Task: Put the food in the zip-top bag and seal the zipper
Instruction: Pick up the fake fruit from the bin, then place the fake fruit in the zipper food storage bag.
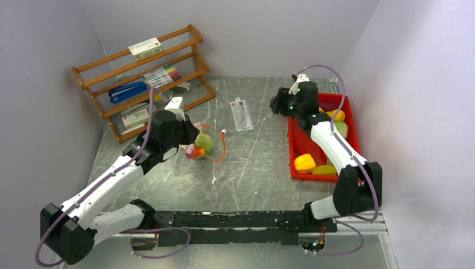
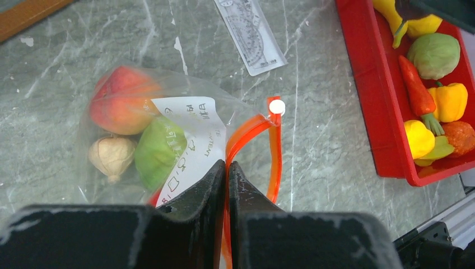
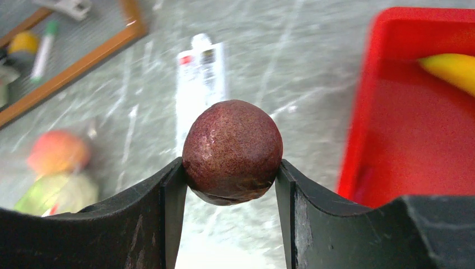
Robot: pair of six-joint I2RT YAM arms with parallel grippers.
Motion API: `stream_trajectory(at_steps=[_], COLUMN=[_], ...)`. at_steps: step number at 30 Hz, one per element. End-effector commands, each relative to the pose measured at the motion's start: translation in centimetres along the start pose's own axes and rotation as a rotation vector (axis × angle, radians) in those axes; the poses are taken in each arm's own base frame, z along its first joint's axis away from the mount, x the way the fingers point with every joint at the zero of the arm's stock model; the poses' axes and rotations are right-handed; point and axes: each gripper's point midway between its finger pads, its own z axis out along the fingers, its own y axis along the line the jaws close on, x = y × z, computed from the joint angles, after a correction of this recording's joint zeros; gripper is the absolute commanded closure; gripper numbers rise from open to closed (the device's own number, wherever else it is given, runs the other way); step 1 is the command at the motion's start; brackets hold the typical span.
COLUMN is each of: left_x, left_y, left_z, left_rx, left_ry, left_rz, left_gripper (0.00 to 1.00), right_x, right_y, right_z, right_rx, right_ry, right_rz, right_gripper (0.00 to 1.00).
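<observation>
The clear zip-top bag [image 2: 140, 140] hangs from my left gripper left of centre. It holds a peach ball [image 2: 123, 101], a green ball [image 2: 159, 148] and a small beige piece [image 2: 112, 157]. Its red-orange zipper [image 2: 274, 151] bows out in an open loop with a white slider [image 2: 275, 106] at the far end. My left gripper [image 2: 227, 165] is shut on the left side of that zipper strip. My right gripper [image 3: 229, 168] is shut on a dark purple ball [image 3: 232, 148] and hangs above the table beside the red tray's far left corner [image 1: 277, 103].
The red tray [image 1: 292, 147] at the right holds more food, among it a yellow pepper [image 2: 448, 101], a green ball [image 2: 434, 54] and a red chili [image 2: 417, 92]. A flat white printed packet [image 1: 242, 115] lies mid-table. A wooden rack [image 1: 140, 78] stands at the back left.
</observation>
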Motion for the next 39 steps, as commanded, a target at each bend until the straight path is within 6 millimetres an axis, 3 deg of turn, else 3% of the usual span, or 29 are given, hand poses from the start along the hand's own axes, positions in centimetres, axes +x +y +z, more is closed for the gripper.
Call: stream_trajectory(at_steps=[1, 12, 19, 26, 31, 39], left_x=[-1.5, -1.8, -2.0, -2.1, -2.3, -2.4], left_y=[-0.8, -0.8, -0.9, -1.4, -1.7, -1.9], left_z=[-0.6, -0.3, -0.4, -0.3, -0.6, -0.9], left_rx=[0.029, 0.036, 0.043, 0.06, 0.083, 0.083], left_ry=[-0.02, -0.023, -0.03, -0.021, -0.038, -0.036], left_rz=[-0.01, 0.012, 0.013, 0.009, -0.004, -0.015], left_gripper=[0.93, 0.93, 0.93, 0.93, 0.93, 0.93], right_x=[1.2, 5.7, 10.0, 13.3, 15.1, 14.5], right_y=[6.2, 17.9, 23.7, 27.2, 28.0, 29.1], right_z=[-2.7, -8.9, -10.5, -9.9, -8.0, -3.9], right_rx=[-0.193, -0.589, -0.688, -0.692, -0.63, -0.551], right_ry=[-0.017, 0.053, 0.118, 0.146, 0.175, 0.088], right_rz=[-0.08, -0.109, -0.138, -0.198, -0.243, -0.273], right_gripper=[0.57, 0.58, 0.58, 0.58, 0.58, 0.56])
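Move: Some 27 cm to the left of the right hand, 17 cm back and 6 cm lower, is the open mouth of the zip bag, the place for the dark red fruit already in its fingers. The green cabbage inside the bag lies about 29 cm left, 13 cm back and 14 cm down; the ruler card about 13 cm left, 5 cm ahead, 18 cm down. From the left hand, pinching the zipper, the mouth lies about 5 cm right, 3 cm back and 7 cm down. Swinging left and back from beside the bin, the right hand carries the dark red fruit about 28 cm left and 20 cm back to the bag's mouth, turning some 40 degrees counter-clockwise. It rises slightly on the way, then sinks about 7 cm and eases a little forward near the end, grip unchanged. The left hand stays put, still pinching the zipper edge. ##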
